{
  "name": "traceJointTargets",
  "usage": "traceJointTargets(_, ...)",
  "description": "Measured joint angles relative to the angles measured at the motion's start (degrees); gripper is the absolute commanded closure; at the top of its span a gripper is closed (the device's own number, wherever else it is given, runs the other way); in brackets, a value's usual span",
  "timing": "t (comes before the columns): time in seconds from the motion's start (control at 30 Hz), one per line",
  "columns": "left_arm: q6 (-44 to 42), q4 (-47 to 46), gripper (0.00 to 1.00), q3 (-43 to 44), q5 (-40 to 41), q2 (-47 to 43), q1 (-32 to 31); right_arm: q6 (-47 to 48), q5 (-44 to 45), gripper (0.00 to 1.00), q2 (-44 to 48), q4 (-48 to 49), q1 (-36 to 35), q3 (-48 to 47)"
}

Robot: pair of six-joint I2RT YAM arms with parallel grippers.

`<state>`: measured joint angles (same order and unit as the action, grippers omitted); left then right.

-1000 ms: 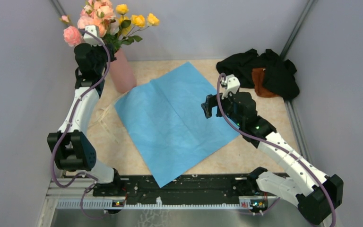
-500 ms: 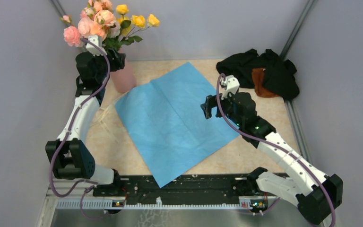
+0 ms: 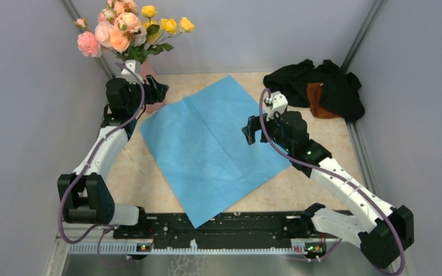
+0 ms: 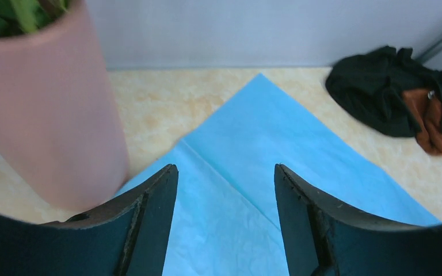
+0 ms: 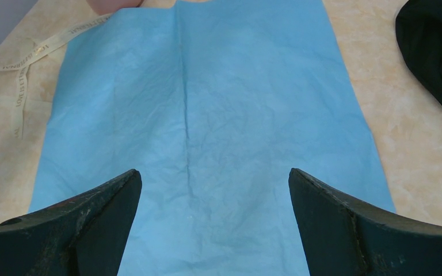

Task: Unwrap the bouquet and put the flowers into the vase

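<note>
The flowers (image 3: 128, 27), small pink, peach and yellow roses, stand upright in the salmon-pink vase (image 3: 147, 70) at the back left. Green stems (image 4: 12, 11) show inside the vase (image 4: 46, 115) rim. The bouquet is unwrapped: its blue paper (image 3: 213, 144) lies spread flat mid-table. My left gripper (image 3: 160, 92) hovers open and empty just right of the vase, over the paper's corner (image 4: 265, 144). The left gripper (image 4: 225, 172) fingers hold nothing. My right gripper (image 3: 252, 129) hangs wide open and empty above the paper (image 5: 207, 115); in its wrist view the right gripper (image 5: 214, 175) frames only blue sheet.
A cream ribbon (image 3: 128, 145) lies loose on the table left of the paper, also in the right wrist view as the ribbon (image 5: 23, 75). A black and brown cloth heap (image 3: 321, 87) sits at the back right. Grey walls close the back and sides.
My left gripper opened, let go of the flowers in the vase, and dropped down and right to beside the vase. The right arm barely shifted.
</note>
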<state>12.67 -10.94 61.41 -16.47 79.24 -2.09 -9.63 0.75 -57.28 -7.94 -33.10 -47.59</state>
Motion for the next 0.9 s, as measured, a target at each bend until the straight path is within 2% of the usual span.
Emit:
traceJointTargets(0.2,-0.1,0.3,0.32,-5.5,-1.1,-3.1,-2.8,-0.9,0.0,0.02,-2.5,1.7,0.0,0.0)
traceJointTargets(0.37,-0.6,0.0,0.29,-9.9,-0.9,-5.2,-7.7,-1.9,0.0,0.02,-7.3,3.1,0.0,0.0)
traceJointTargets(0.4,-0.6,-0.5,0.25,-10.9,-0.7,-5.2,-8.7,-2.2,0.0,0.02,-8.5,3.9,0.0,0.2)
traceJointTargets(0.43,-0.6,-0.8,0.18,-12.0,-0.7,-5.1,-9.6,-2.5,0.0,0.02,-9.6,4.5,0.0,0.3)
traceJointTargets(0.47,-0.5,-1.1,0.07,-13.2,-0.7,-4.9,-10.7,-2.9,0.0,0.02,-11.1,5.3,0.0,0.4)
traceJointTargets(0.5,-0.3,-1.6,0.02,-14.5,-0.5,-4.5,-11.8,-3.1,0.0,0.01,-12.2,5.9,0.0,0.4)
traceJointTargets(0.73,-0.5,-5.1,0.01,-22.1,6.0,0.2,-21.0,-5.5,0.1,0.02,-21.3,11.0,0.0,1.3)
traceJointTargets(0.9,0.2,-8.7,0.01,-26.2,7.8,2.1,-23.3,-6.6,0.1,0.01,-28.7,14.0,0.0,1.3)
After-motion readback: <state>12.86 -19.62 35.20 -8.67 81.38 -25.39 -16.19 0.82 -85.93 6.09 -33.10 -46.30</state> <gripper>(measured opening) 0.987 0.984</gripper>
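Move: The spread blue wrapping paper has its middle about 7 cm back from the left hand, 17 cm to its right and 28 cm below. The vase, already filled, stands roughly 11 cm ahead and 8 cm left of that hand, its middle some 14 cm lower; the ribbon lies about 20 cm left, 7 cm back, down on the table. From the right hand the paper's middle is about 9 cm ahead, 12 cm left, 23 cm below. Sinking away from the vase, the empty left hand drops some 19 cm while swinging right and back over the wrapping paper, its fingers tipping down and turning clockwise, and spreading to fully open. The right hand, already wide open, goes mostly down about 14 cm towards the paper, with a little forward and left, fingers tipping down. Neither visibly touches it. ##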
